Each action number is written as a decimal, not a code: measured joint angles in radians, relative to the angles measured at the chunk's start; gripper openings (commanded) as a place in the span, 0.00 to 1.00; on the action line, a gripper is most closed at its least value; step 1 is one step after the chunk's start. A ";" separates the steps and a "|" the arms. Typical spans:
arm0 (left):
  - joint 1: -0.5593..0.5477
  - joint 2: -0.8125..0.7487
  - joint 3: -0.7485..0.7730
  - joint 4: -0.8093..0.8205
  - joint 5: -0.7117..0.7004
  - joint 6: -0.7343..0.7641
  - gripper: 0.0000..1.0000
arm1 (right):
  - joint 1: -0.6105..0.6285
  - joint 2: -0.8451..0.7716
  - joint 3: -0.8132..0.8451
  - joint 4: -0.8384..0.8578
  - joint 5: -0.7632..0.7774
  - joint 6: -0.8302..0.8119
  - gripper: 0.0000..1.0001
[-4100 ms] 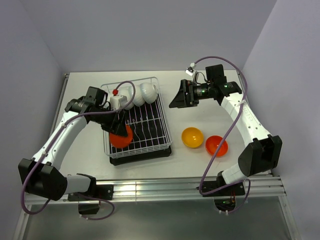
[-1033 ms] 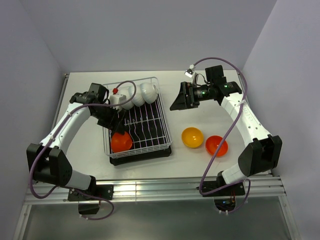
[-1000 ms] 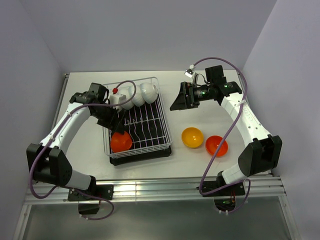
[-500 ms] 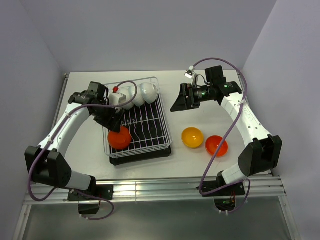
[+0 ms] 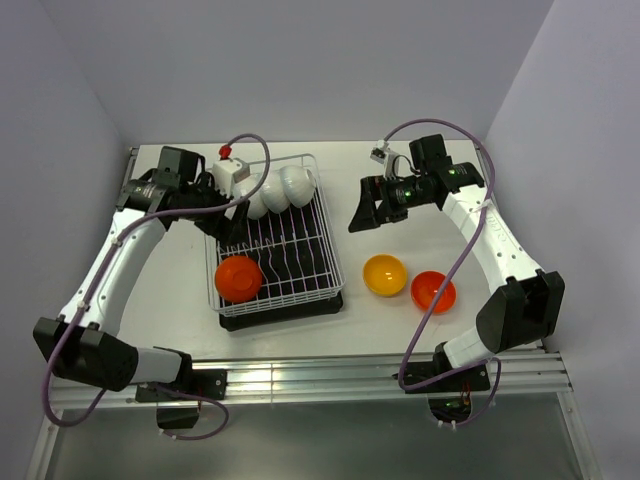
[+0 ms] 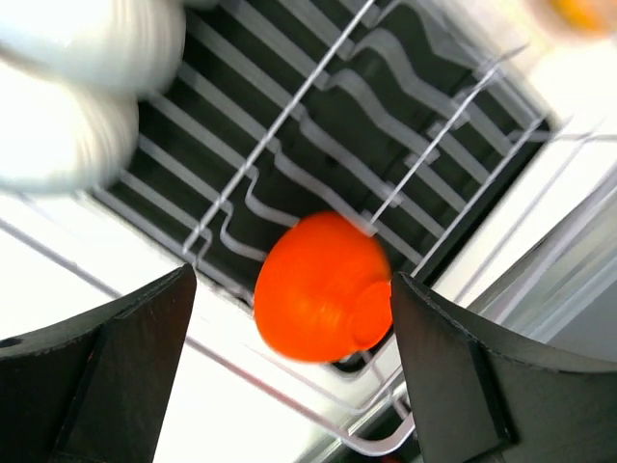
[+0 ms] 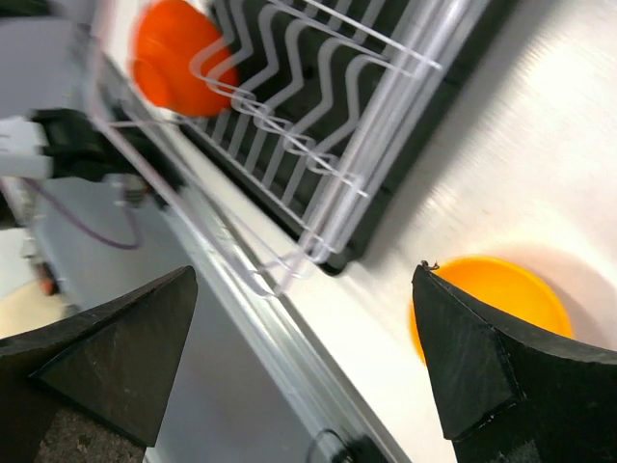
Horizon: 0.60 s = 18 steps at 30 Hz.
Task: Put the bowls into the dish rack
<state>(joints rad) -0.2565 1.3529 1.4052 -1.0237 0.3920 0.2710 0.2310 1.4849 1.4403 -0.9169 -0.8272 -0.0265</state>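
The dish rack (image 5: 322,232), a white wire basket on a black tray, stands left of the table's centre. Several white bowls (image 5: 282,189) lean at its far end. A red-orange bowl (image 5: 239,278) lies bottom-up in its near left corner. My left gripper (image 5: 228,226) hangs open above the rack's left side; in the left wrist view that red-orange bowl (image 6: 323,287) sits below the open gripper (image 6: 294,371), untouched. On the table right of the rack rest a yellow-orange bowl (image 5: 384,274) and another red-orange bowl (image 5: 433,291). My right gripper (image 5: 362,212) is open and empty, above the table beyond the yellow-orange bowl (image 7: 501,301).
The right wrist view shows the dish rack (image 7: 318,87) edge-on with the red-orange bowl (image 7: 174,53) inside, and the table's metal front rail (image 7: 289,338). White walls close in the table at the back and sides. The white bowls (image 6: 77,87) blur in the left wrist view.
My left gripper has drawn up and back from the red-orange bowl, which stays in the rack's near left corner. The right gripper has dipped slightly toward the yellow-orange bowl.
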 measured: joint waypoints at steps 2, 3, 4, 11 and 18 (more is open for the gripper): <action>0.000 -0.016 0.021 0.018 0.042 -0.002 0.88 | 0.000 0.000 0.000 -0.027 0.054 -0.036 0.97; 0.000 -0.023 0.031 0.022 0.066 -0.002 0.88 | 0.000 0.000 0.000 -0.039 0.081 -0.050 0.97; 0.000 -0.027 0.035 0.026 0.084 -0.002 0.88 | 0.000 0.000 -0.001 -0.047 0.114 -0.065 0.96; -0.010 -0.029 0.040 0.038 0.171 0.003 0.87 | -0.008 0.000 -0.092 -0.064 0.386 -0.160 0.83; -0.068 -0.058 -0.013 0.099 0.198 -0.005 0.86 | -0.016 0.046 -0.192 -0.037 0.585 -0.204 0.71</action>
<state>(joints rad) -0.3248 1.2945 1.3926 -0.9249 0.5896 0.2657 0.2150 1.5311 1.2484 -0.9543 -0.2420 -0.2302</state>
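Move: Below the right hand, about 21 cm down, sits the yellow bowl, some 6 cm to its right and level with it in reach; the loose red bowl stands about 12 cm to the right of the yellow one and 4 cm nearer the base. The dish rack's middle is roughly 20 cm left and 7 cm ahead of the right hand. From the left hand, the yellow bowl lies about 37 cm right, level in reach, 19 cm lower. Sinking about 12 cm and swinging some 10 cm to the right, the empty right hand comes down towards the yellow bowl's right side, turning its fingers from leftward to mostly down and closing them partway, without touching it. The empty left hand draws clear of the racked red bowl, going right and up, then right and slightly back. ##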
